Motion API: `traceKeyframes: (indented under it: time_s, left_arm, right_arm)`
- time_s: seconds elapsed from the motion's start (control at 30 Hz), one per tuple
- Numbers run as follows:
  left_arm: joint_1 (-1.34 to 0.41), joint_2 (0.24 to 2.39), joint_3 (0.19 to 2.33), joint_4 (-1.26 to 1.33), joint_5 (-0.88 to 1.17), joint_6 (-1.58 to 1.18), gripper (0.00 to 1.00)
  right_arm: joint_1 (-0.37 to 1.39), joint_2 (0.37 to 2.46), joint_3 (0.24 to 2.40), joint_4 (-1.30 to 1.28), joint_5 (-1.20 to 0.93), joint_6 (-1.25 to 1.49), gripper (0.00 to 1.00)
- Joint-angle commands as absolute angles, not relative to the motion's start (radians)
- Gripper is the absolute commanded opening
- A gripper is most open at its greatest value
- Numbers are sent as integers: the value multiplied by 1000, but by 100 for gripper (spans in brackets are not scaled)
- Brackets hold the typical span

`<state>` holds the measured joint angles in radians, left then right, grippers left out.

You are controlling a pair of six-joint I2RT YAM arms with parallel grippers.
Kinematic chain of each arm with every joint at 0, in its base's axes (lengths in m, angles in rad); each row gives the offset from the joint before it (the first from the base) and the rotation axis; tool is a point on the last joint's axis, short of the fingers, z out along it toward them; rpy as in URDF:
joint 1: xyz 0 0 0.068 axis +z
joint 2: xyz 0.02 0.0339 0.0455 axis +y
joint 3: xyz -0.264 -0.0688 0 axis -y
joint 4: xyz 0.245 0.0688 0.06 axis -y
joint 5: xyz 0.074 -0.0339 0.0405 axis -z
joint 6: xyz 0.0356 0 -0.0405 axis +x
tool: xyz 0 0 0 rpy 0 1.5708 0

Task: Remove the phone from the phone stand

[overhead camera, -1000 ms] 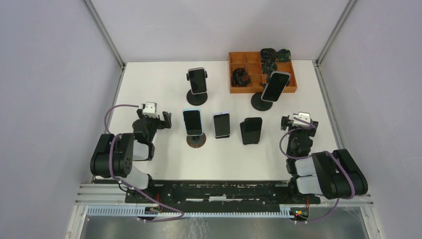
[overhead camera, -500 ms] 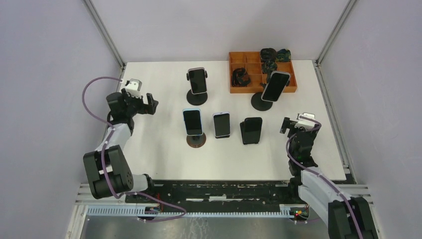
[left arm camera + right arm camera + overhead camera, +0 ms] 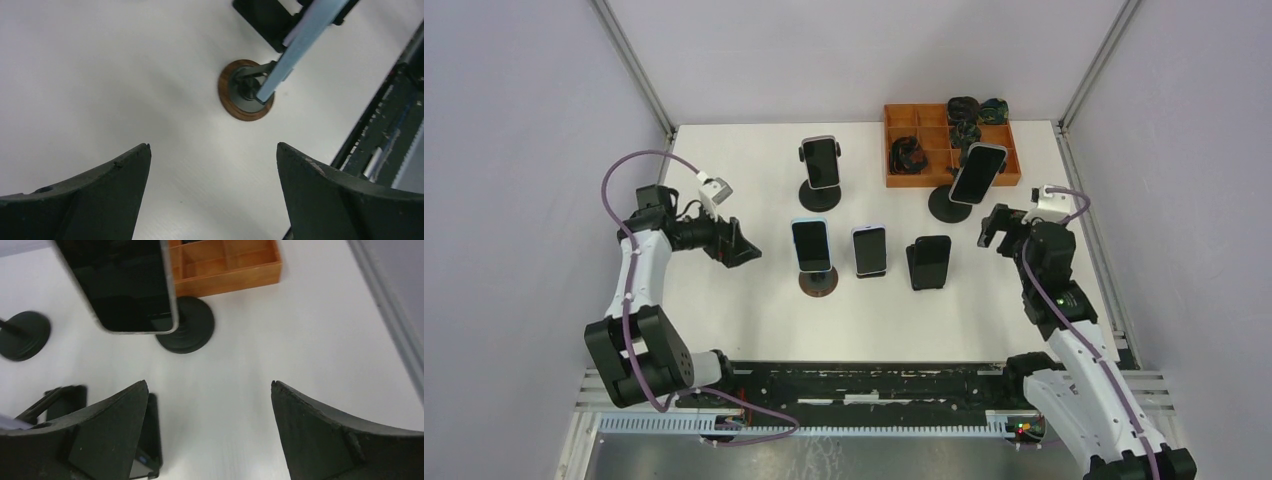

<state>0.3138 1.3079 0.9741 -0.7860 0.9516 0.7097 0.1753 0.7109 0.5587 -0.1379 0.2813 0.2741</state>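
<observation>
Several phones stand on stands on the white table. A blue-edged phone rests on a brown round base; the left wrist view shows that base and the phone's edge. My left gripper is open, just left of it, with bare table between its fingers. A tilted phone sits on a black round base. My right gripper is open and empty, just right of and nearer than that base.
An orange compartment tray holding dark items stands at the back right. More phones on stands: one at the back, two in the front row. Walls close both sides.
The left gripper rose and turned just left of the blue-edged phone. The right arm stretched out and its gripper moved back toward the tilted phone. Both stayed open.
</observation>
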Motion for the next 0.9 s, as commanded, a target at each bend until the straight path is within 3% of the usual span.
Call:
traceKeyframes:
  time_s: [0.0, 0.13, 0.27, 0.53, 0.87]
  left_arm:
    - [246, 1285, 1004, -976, 1118, 856, 100]
    - [163, 1309, 1003, -911, 1114, 773, 100]
    - [104, 1329, 996, -783, 1085, 647, 100]
    - [82, 1368, 1051, -802, 1044, 582, 100]
    - [219, 1412, 1132, -1024, 1059, 690, 100]
  right_arm:
    - [182, 679, 574, -242, 10, 323, 98]
    - [182, 651, 541, -152, -226, 312, 98]
    - [193, 739, 635, -226, -320, 296, 98]
    - [469, 849, 796, -206, -215, 302, 98]
    - [880, 1256, 1049, -145, -98, 235, 98]
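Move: The phone on the blue-edged stand unit (blue phone) lies about 14 cm to the left gripper's right, level fore-aft and some 2 cm lower. From the right gripper, it is roughly 41 cm left, 2 cm back and 7 cm lower. Also from the right gripper, the lilac phone is about 29 cm left, straight across, and the black phone 17 cm left, 2 cm back, both 12 cm lower; the big phone is 8 cm left, 13 cm ahead. Sweep the right gripper quickly left about 28 cm, past the black phone and towards the blue phone, drifting back a little and swinging counter-clockwise some 60 degrees so the fingers aim left. Bring the left gripper right about 8 cm, turning slightly clockwise, then ease it back left a little. Keep both grippers open and touch nothing. ##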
